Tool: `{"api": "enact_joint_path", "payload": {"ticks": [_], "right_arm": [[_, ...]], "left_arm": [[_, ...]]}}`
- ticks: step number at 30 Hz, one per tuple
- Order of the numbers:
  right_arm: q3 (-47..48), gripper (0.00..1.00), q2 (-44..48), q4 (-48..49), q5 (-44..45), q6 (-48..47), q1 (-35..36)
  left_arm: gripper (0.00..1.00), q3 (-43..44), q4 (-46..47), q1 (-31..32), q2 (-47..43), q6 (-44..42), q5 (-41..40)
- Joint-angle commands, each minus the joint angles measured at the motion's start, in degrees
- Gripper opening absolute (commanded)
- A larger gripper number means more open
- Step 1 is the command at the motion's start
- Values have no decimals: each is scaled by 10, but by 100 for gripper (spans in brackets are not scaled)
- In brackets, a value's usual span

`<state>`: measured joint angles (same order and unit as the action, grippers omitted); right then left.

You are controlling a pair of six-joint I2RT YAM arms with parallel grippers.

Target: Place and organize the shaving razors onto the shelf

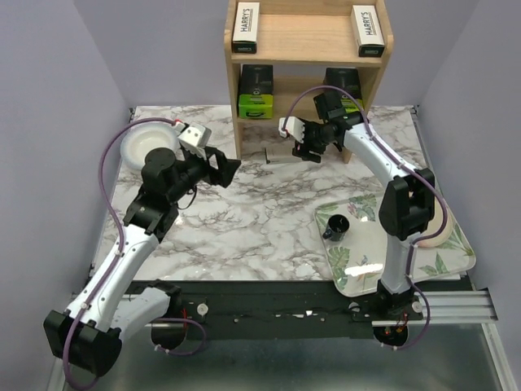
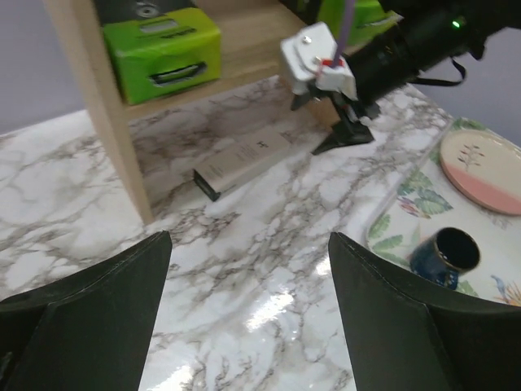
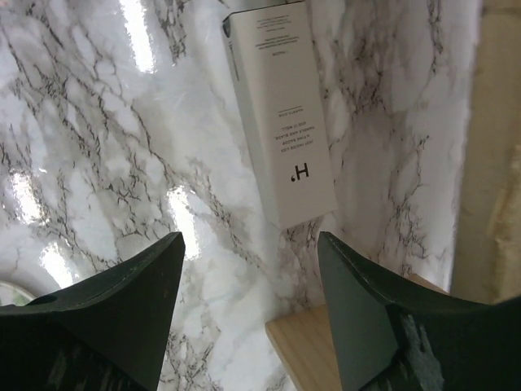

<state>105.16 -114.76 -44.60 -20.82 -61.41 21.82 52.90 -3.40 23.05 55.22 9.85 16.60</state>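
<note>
The wooden shelf [image 1: 308, 41] stands at the back of the table. Two HARRY'S boxes lie on its top tier, one at the left [image 1: 246, 26] and one at the right [image 1: 368, 31]. On the lower tier sit two black packs with lime-green ends, one at the left [image 1: 256, 92] and one [image 1: 346, 81] half hidden behind my right arm. A third slim white box [image 3: 281, 114] lies flat on the marble at the shelf's foot [image 1: 275, 155]. My right gripper [image 3: 251, 240] hovers open just above its near end. My left gripper [image 2: 248, 238] is open and empty over bare marble to the left [image 1: 226, 167].
A white bowl [image 1: 151, 142] sits at the back left. The leaf-patterned tray [image 1: 358, 269] at the right holds a black cup [image 1: 336, 226] and a pink plate [image 1: 446, 226] behind my right arm. The shelf's wooden side panel [image 3: 326, 350] is close under my right fingers.
</note>
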Motion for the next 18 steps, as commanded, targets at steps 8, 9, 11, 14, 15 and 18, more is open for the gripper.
{"api": "enact_joint_path", "payload": {"ticks": [8,9,11,14,15,18], "right_arm": [[39,77,-61,-43,53,-99,24],[60,78,-70,-46,58,-105,24],[76,78,-96,-61,69,-131,24],[104,79,-117,-95,69,-163,25],[109,79,-130,-104,68,-169,25],[123,79,-147,-125,66,-184,26]], "left_arm": [[90,-48,12,-116,-81,19,-5],[90,-52,13,-127,-86,25,-3],[90,-62,16,-135,-100,29,0],[91,-77,18,-153,-116,47,3],[91,-81,19,-157,-121,54,5],[91,-87,20,-172,-129,69,14]]}}
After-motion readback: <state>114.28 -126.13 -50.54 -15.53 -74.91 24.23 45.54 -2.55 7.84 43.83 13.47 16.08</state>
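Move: The Harry's box lying under the shelf is about 6 cm to the left of the right hand, 2 cm ahead and some 13 cm below. At table level, the shelf's right foot is about 10 cm to the hand's right and 3 cm ahead, and the dark cup some 21 cm back and 6 cm to the right. From the left hand that box is roughly 18 cm ahead, 14 cm to the right and 29 cm below. Right hand, open, sinks 5 cm and slightly forward towards the Harry's box; left swings 9 cm left. ##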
